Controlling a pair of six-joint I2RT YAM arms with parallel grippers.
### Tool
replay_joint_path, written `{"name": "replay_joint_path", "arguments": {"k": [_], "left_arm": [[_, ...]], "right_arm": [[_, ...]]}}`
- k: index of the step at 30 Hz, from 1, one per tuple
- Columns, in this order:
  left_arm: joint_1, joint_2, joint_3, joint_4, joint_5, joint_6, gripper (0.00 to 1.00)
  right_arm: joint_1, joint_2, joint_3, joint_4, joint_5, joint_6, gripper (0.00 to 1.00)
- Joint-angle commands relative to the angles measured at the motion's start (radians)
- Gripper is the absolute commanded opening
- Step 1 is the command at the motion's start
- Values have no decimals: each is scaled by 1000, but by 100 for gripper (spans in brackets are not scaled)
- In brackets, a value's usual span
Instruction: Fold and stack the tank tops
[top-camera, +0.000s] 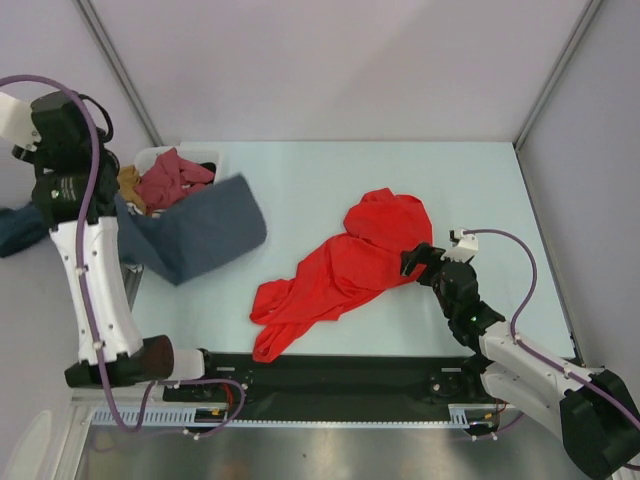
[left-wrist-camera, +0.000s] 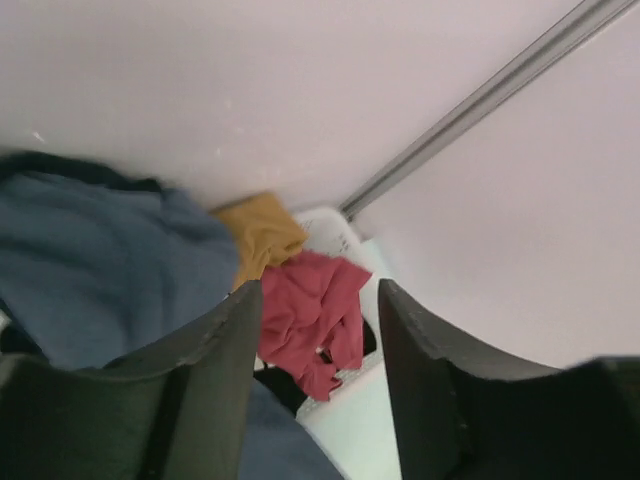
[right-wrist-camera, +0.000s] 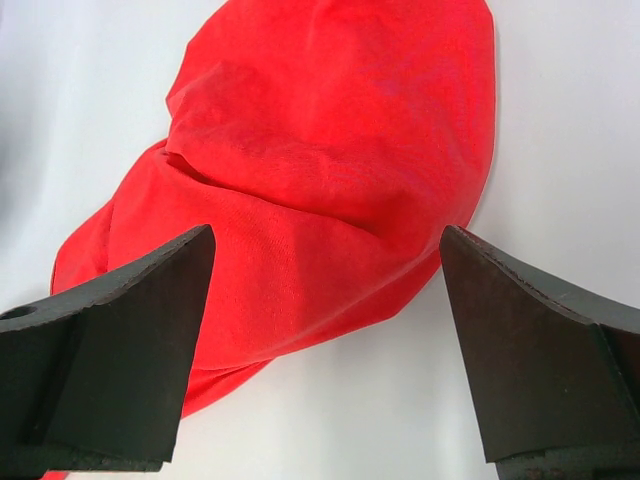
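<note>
A bright red tank top (top-camera: 340, 268) lies crumpled across the middle of the table. My right gripper (top-camera: 415, 258) is at its right edge and stands open. In the right wrist view the right gripper (right-wrist-camera: 325, 235) has a finger on either side of a rounded fold of the red tank top (right-wrist-camera: 330, 150), with nothing pinched. A slate-blue cloth (top-camera: 200, 232), possibly the second tank top, is in mid-air in front of the basket. My left gripper (left-wrist-camera: 318, 300) is raised above the basket, open and holding nothing, with the blue cloth (left-wrist-camera: 100, 270) to its left.
The white plastic basket (top-camera: 200, 153) at the back left holds a maroon cloth (top-camera: 175, 178) and a mustard cloth (top-camera: 130, 184). The raised left arm (top-camera: 85, 280) stands in front of it. Enclosure walls and metal posts close off the back and sides.
</note>
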Motion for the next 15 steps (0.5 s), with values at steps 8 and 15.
{"name": "replay_joint_path", "arguments": {"k": [8,15], "left_arm": [[18,-95,-313,165,497,29,100],[-344,-125,-475,141,470,138,100]], "right_arm": [[-5,12,33,23,12,-1,99],[-8,145,102,-20,-9,10,99]]}}
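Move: The red tank top lies with its middle some 43 cm right of the left hand, about 3 cm nearer the base and 48 cm below. The blue-grey tank top is spread in the air roughly 20 cm under that hand, some 5 cm right and 4 cm back. The clothes bin stands 14 cm ahead, 6 cm right and 45 cm down. From the right hand, the red top's middle is about 17 cm left, level fore-and-aft, 11 cm below. The airborne blue-grey tank top is left to fall while the left fingers go from half open to fully open. The left hand first sinks about 11 cm and eases 5 cm forward, then sweeps some 16 cm right over the bin side towards the red tank top, swinging about 40 degrees clockwise. Late on, the open right hand dips 2 cm towards the red cloth. ##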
